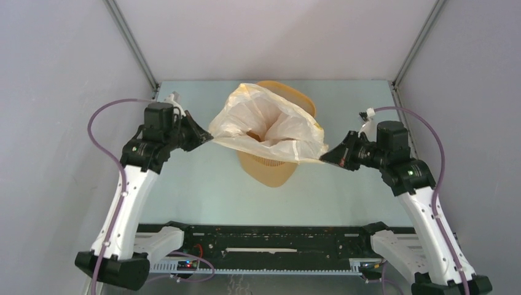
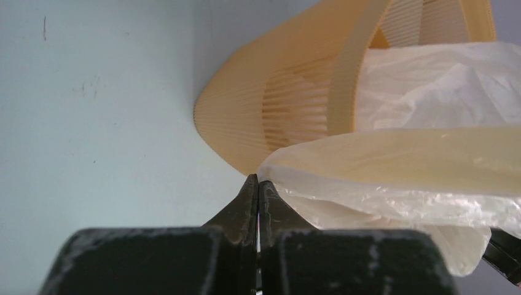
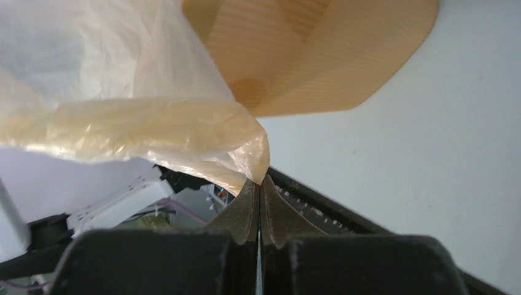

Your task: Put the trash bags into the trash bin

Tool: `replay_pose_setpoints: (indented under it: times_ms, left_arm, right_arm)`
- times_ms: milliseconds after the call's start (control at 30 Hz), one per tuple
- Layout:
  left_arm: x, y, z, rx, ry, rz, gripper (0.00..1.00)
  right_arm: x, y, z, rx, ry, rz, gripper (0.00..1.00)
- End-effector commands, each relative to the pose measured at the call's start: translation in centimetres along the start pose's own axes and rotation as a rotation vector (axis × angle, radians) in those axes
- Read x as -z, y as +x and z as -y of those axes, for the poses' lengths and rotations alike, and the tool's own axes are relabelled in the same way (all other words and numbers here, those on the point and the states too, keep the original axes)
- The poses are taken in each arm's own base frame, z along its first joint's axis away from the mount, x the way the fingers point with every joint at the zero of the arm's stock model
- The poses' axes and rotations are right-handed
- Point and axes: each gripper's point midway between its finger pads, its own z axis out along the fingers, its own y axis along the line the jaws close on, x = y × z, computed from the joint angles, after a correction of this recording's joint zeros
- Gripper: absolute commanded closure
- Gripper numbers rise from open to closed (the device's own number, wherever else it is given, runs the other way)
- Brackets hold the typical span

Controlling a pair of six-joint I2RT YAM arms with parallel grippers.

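Observation:
A wrinkly cream-white trash bag point(image 1: 264, 126) with a yellowish rim is stretched open between both grippers, over the mouth of the orange-yellow trash bin point(image 1: 265, 172) standing mid-table. The bag's middle sags into the bin. My left gripper point(image 1: 206, 139) is shut on the bag's left rim corner point(image 2: 270, 172). On the opposite side, my right gripper point(image 1: 324, 158) is shut on the right rim corner point(image 3: 258, 166). The bin's slotted wall point(image 2: 276, 104) fills the left wrist view behind the bag point(image 2: 418, 160). Its side point(image 3: 319, 67) shows in the right wrist view above the bag point(image 3: 123, 123).
Grey enclosure walls stand left, right and behind the pale table point(image 1: 203, 190). A black rail point(image 1: 270, 243) with wiring runs along the near edge between the arm bases.

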Motion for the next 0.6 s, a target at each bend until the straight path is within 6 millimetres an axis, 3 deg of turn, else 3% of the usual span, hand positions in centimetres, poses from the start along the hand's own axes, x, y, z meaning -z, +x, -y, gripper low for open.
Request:
replay_pose_setpoints:
  times_ms: [0, 100, 200, 333, 467, 567]
  left_arm:
    - [-2.9, -4.1, -0.6, -0.027, -0.034, 0.117, 0.98]
    - [-3.9, -4.5, -0.4, -0.023, -0.050, 0.083, 0.94]
    - [-3.3, -4.7, -0.4, -0.027, -0.073, 0.070, 0.74]
    - [-1.1, -4.6, 0.0, -0.039, -0.058, 0.096, 0.45]
    - [2.0, -5.2, 2.0, -0.065, 0.021, 0.153, 0.27]
    - [4.2, -6.4, 3.2, -0.101, 0.061, 0.219, 0.14]
  right_arm:
    - [-2.5, -5.2, 2.2, 0.094, 0.082, 0.132, 1.00]
    - [-3.2, -7.5, 1.7, 0.115, 0.072, 0.156, 0.93]
    - [-2.6, -8.0, 0.5, 0.166, 0.052, 0.157, 0.75]
    - [-0.8, -7.2, -0.2, 0.248, 0.048, 0.160, 0.50]
    - [1.7, -6.1, -1.5, 0.406, 0.014, 0.197, 0.25]
    - [2.9, -6.1, -3.4, 0.536, -0.055, 0.239, 0.16]
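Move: Each hand still pinches an edge of the trash bag's spread mouth above the trash bin. The bin's middle lies about 17 cm right, 6 ahead and 16 below the left hand; from the right hand it is some 14 cm left, 12 ahead and 15 below. The mouth's middle is roughly 15 cm right, 4 ahead and 6 below the left hand. From the right hand, the uncovered far rim is about 20 cm ahead, 9 left and 5 lower. Both hands swing the pinched bag edges forward and down over the trash bin, the right about 7 cm forward with a small dip, the left some 4 forward and 3 down, and their shut fingers begin to spread on the way. With the fingers opening wide, both let go of the plastic and turn back, rising about 5 cm while easing back 2 to 3, the right hand tipping its fingertips up nearly 20 degrees and drifting slightly left. ##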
